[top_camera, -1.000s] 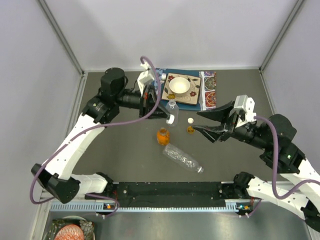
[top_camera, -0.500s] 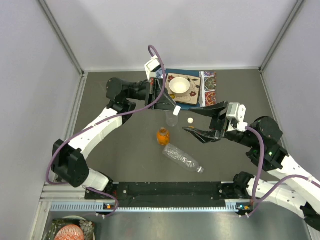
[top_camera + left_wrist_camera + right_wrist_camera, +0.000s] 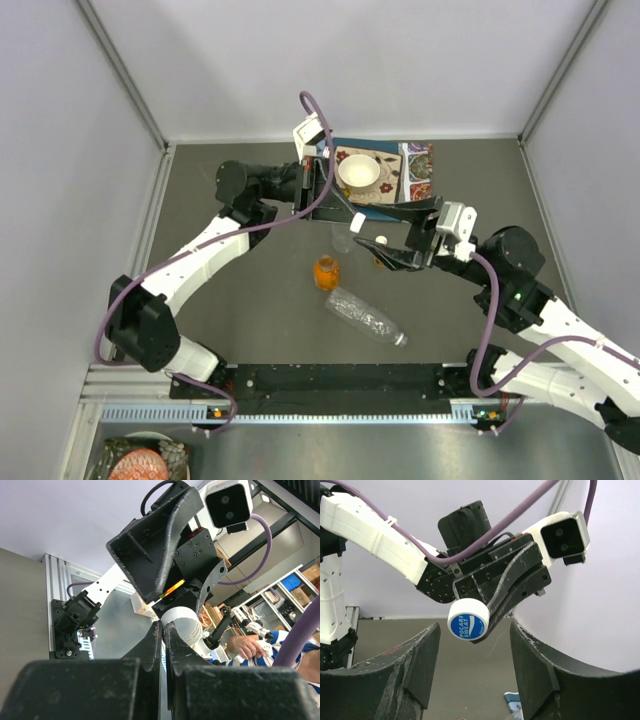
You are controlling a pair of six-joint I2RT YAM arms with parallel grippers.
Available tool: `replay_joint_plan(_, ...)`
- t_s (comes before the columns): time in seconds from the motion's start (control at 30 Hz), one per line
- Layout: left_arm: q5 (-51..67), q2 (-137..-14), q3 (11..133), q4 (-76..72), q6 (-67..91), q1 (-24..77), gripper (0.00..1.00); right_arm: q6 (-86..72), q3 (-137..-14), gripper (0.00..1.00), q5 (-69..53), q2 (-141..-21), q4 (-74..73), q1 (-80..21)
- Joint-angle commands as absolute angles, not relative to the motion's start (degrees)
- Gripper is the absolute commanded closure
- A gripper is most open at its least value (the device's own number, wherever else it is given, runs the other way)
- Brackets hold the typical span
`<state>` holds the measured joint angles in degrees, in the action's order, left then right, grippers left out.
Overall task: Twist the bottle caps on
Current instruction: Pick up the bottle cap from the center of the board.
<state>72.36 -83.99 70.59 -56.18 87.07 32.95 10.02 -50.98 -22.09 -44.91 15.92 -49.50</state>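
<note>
My left gripper (image 3: pixel 352 216) is shut on the rim of a white bottle cap (image 3: pixel 184 624) with a blue label (image 3: pixel 468 619), held in the air. My right gripper (image 3: pixel 388 236) faces it and is open; the fingers (image 3: pixel 422 650) stand on either side, a little short of the cap, not touching it. Below stands an upright clear bottle (image 3: pixel 342 238). A squat orange bottle (image 3: pixel 326 272) stands nearer, and a second clear bottle (image 3: pixel 365 315) lies on its side. Another white cap (image 3: pixel 381 241) lies on the table under the right gripper.
A white bowl (image 3: pixel 359 171) sits on a patterned mat (image 3: pixel 392 188) at the back, with a printed card (image 3: pixel 417 178) beside it. Grey walls enclose the table on three sides. Both arm bases sit on the black rail (image 3: pixel 340 378) at the near edge.
The left arm has reached up and to the right with the cap. The right gripper has moved left toward the cap, and its jaws have spread apart.
</note>
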Motion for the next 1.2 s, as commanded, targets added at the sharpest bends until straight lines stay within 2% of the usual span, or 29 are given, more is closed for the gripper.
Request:
replay_joint_plan(0.0,70.58,-84.55,70.23,-57.66,86.49,33.05,1.00,10.90,-50.80,0.43,-21.45,-44.91,20.65,-49.92)
replay_joint_plan(0.17,70.40,-84.73,69.96,-57.30,86.31,33.05,1.00,10.55,-50.80,0.49,-21.62,-45.35,21.01,-49.92)
replay_joint_plan(0.5,70.14,-84.64,69.96,-57.39,86.31,33.05,1.00,9.14,-51.06,0.55,-22.68,-47.20,21.36,-50.01)
replay_joint_plan(0.9,70.05,-84.20,68.64,-54.77,83.41,32.96,1.00,7.03,-50.45,0.82,-21.97,-45.62,21.62,-49.92)
replay_joint_plan(1.0,70.66,-84.11,69.34,-50.29,77.89,32.78,1.00,5.81,-51.59,0.86,-21.88,-44.48,18.12,-49.92)
replay_joint_plan(1.07,71.01,-84.37,70.66,-40.11,69.75,32.35,0.84,4.84,-53.77,0.87,-21.97,-43.51,14.52,-49.92)
replay_joint_plan(1.1,71.02,-84.46,72.32,-36.77,66.57,32.08,0.65,4.22,-54.66,0.87,-21.89,-42.46,9.80,-49.92)
replay_joint_plan(1.13,70.93,-84.90,73.55,-27.43,63.14,31.82,0.56,3.87,-55.54,0.87,-21.71,-41.76,7.67,-49.92)
replay_joint_plan(1.17,70.58,-84.90,74.87,-21.51,53.19,31.38,0.47,3.61,-57.11,0.87,-21.10,-41.14,5.30,-49.92)
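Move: My left fingertips already hold the white bottle cap in the air. My right hand's open fingertips lie about 3 cm to the left hand's right and 1 cm lower. From my right hand, the cap is some 2 cm to the left, 1 cm back and 1 cm up. Roughly 40 cm below that hand lie the fallen clear bottle, 3 cm back and 3 cm left, and the orange bottle, 3 cm ahead and 6 cm left. I ease my right hand about 1 cm left and slightly forward and close its half-open fingers until their tips pinch the cap's sides, while my left keeps its hold, edging about 1 cm forward. Only then does my left hand open, slipping down nearly 3 cm and forward overall; my right, keeping its pinch, sinks some 2 cm. ##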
